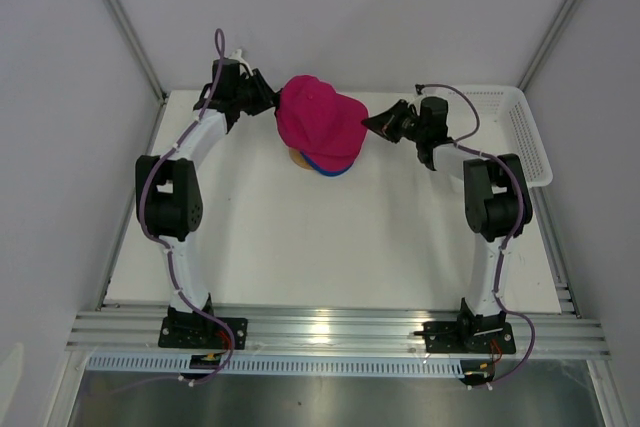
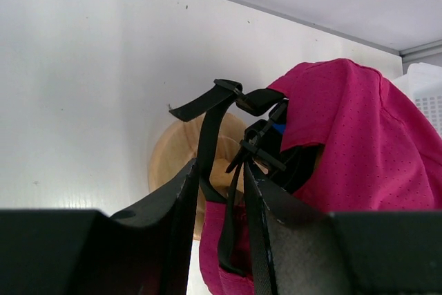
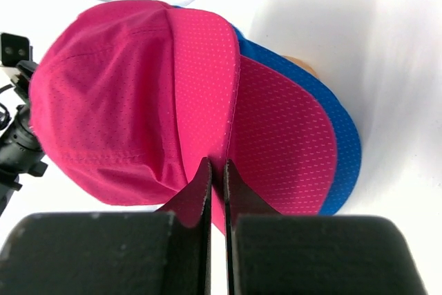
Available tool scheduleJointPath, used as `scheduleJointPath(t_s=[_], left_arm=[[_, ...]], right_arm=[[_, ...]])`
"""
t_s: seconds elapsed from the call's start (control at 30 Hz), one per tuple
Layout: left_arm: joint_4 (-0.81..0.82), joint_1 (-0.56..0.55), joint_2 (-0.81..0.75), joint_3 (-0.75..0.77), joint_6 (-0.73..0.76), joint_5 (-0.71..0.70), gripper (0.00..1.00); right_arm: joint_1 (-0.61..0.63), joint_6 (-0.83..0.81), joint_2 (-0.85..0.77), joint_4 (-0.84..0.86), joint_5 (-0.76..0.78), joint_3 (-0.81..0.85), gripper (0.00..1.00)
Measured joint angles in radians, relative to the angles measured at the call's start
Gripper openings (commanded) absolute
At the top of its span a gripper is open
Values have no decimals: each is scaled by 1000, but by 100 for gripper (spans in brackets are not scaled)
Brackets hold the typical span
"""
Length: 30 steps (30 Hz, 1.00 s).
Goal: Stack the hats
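A magenta-pink hat (image 1: 320,119) sits on top of the stack on the tan wooden stand (image 1: 297,156). Under it shows the blue hat (image 3: 342,139). My left gripper (image 1: 268,103) is at the top hat's back. In the left wrist view the left gripper (image 2: 219,169) is part open around the pink rear edge (image 2: 214,240) and black strap (image 2: 207,129). My right gripper (image 1: 375,125) is at the brim side. In the right wrist view the right gripper (image 3: 215,167) is shut on the edge of the pink brim (image 3: 204,81).
A white mesh basket (image 1: 530,137) stands at the back right corner, just behind the right arm. White walls close in the table at the back and on both sides. The wooden stand (image 2: 173,160) shows beneath the hats.
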Motion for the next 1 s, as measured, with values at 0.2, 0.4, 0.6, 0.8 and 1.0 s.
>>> scheduleJointPath(t_s=[0.2,0.4,0.6,0.8,1.0], left_arm=[[-19,-2,0,2,34,-33,35],[-42,-4,0,19,54,-55,35],[-56,-17,0,52,73,-68,35],[-70,-42,8,69,95,-93,34],[-90,-49,24,101,109,-120,34]], right_arm=[[2,33,59,66,-5,-21,0],[11,20,64,64,15,-24,0],[29,-14,64,37,55,-41,0],[64,-86,56,-40,141,-47,1],[90,-192,20,-161,245,-144,0]])
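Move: The right fingers are already shut on the outer edge of the red hat's brim. That hat's middle lies about 8 cm to this hand's left, 1 cm farther out and 2 cm higher. Beneath it, the blue hat's middle is some 8 cm left, 2 cm back and 1 cm lower, and the wooden stand roughly 9 cm left, level with the hand. From the left hand, the red hat is about 8 cm right and 3 cm back. Down goes the right hand, at first pulling the pinched edge of the red brim lower, then quickening down and back towards the table, some 11 cm down and 4 cm back in all. It rolls about 20 degrees with its left side dropping. The brim comes out from between the fingers, which stay shut. The left hand stays at the hat's rear, its fingers part-open around the strap end, rolling slightly. ##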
